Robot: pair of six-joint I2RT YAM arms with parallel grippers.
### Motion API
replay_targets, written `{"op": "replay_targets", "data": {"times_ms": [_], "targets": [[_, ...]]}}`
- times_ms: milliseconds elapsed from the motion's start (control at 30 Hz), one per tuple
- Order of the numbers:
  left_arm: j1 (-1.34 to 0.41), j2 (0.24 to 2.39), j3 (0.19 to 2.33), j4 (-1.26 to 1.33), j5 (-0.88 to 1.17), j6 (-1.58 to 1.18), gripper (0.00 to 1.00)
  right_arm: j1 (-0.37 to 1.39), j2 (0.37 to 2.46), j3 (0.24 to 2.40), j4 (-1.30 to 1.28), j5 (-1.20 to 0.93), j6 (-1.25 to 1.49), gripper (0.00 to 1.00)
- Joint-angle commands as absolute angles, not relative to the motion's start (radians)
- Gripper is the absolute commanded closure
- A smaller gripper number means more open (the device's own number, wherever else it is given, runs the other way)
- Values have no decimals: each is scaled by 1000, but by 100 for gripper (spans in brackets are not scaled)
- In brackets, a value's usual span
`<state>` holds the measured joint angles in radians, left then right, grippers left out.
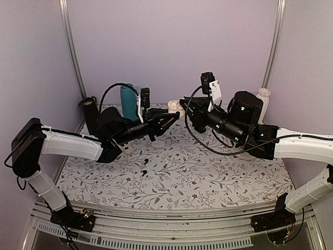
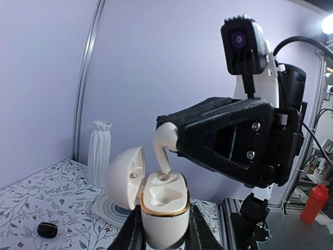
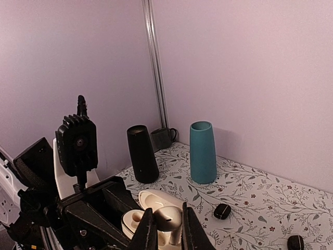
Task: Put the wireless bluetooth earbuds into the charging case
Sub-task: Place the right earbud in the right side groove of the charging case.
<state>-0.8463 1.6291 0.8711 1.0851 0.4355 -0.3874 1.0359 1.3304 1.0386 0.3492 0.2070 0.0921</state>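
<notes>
The white charging case (image 2: 164, 208) is held up above the table with its lid (image 2: 122, 177) swung open to the back. My left gripper (image 2: 164, 232) is shut on the case's lower body. My right gripper (image 3: 167, 224) is shut on a white earbud (image 3: 171, 216), gripping its bulb. The earbud (image 2: 165, 143) hangs stem down, with the stem's tip inside the case's far hollow. The near hollow shows nothing in it. In the top view the left gripper (image 1: 169, 119) and right gripper (image 1: 183, 108) meet near the back of the table.
A teal vase (image 3: 203, 152), a black cylinder (image 3: 142, 153) and a small dark mug (image 3: 162, 138) stand at the back left. A white ribbed vase (image 2: 100, 151) stands back right beside a round coaster (image 2: 106, 208). Black pebble cases (image 3: 222, 211) (image 3: 295, 242) lie on the flowered cloth.
</notes>
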Motion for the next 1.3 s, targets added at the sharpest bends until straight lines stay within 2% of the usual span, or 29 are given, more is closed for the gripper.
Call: {"op": "replay_targets", "data": {"times_ms": [0, 567, 800, 1267], "targets": [[-857, 1598, 924, 1127, 412, -410, 100, 1048, 1347, 1016, 334, 196, 84, 87], [-856, 1576, 936, 1103, 379, -404, 100, 1056, 1340, 1003, 319, 199, 56, 86], [-856, 1575, 937, 1082, 403, -361, 100, 1057, 1351, 1028, 293, 168, 68, 74], [-859, 1557, 908, 1066, 420, -288, 100, 1055, 1334, 1064, 212, 187, 124, 61]]}}
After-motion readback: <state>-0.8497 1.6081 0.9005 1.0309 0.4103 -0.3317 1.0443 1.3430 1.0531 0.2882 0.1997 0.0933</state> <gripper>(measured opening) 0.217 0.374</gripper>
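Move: The right hand grips the earbud's head with its stem already at the mouth of the case's right groove, which sits about 3 cm below that hand and 1 cm to its left, level fore and aft. The empty groove is 2 cm farther left, and the open lid about 3 cm ahead of the right groove. From the left hand, which holds the case, the right groove is about 2 cm up and 1 cm to its right. Upward goes the left hand, about 1 cm, keeping its pinch on the case and bringing the groove up around the earbud's stem while the right hand all but holds still. Then the right fingers open partway off the head as that hand sinks some 1 cm, ending on either side of the case's rim. ##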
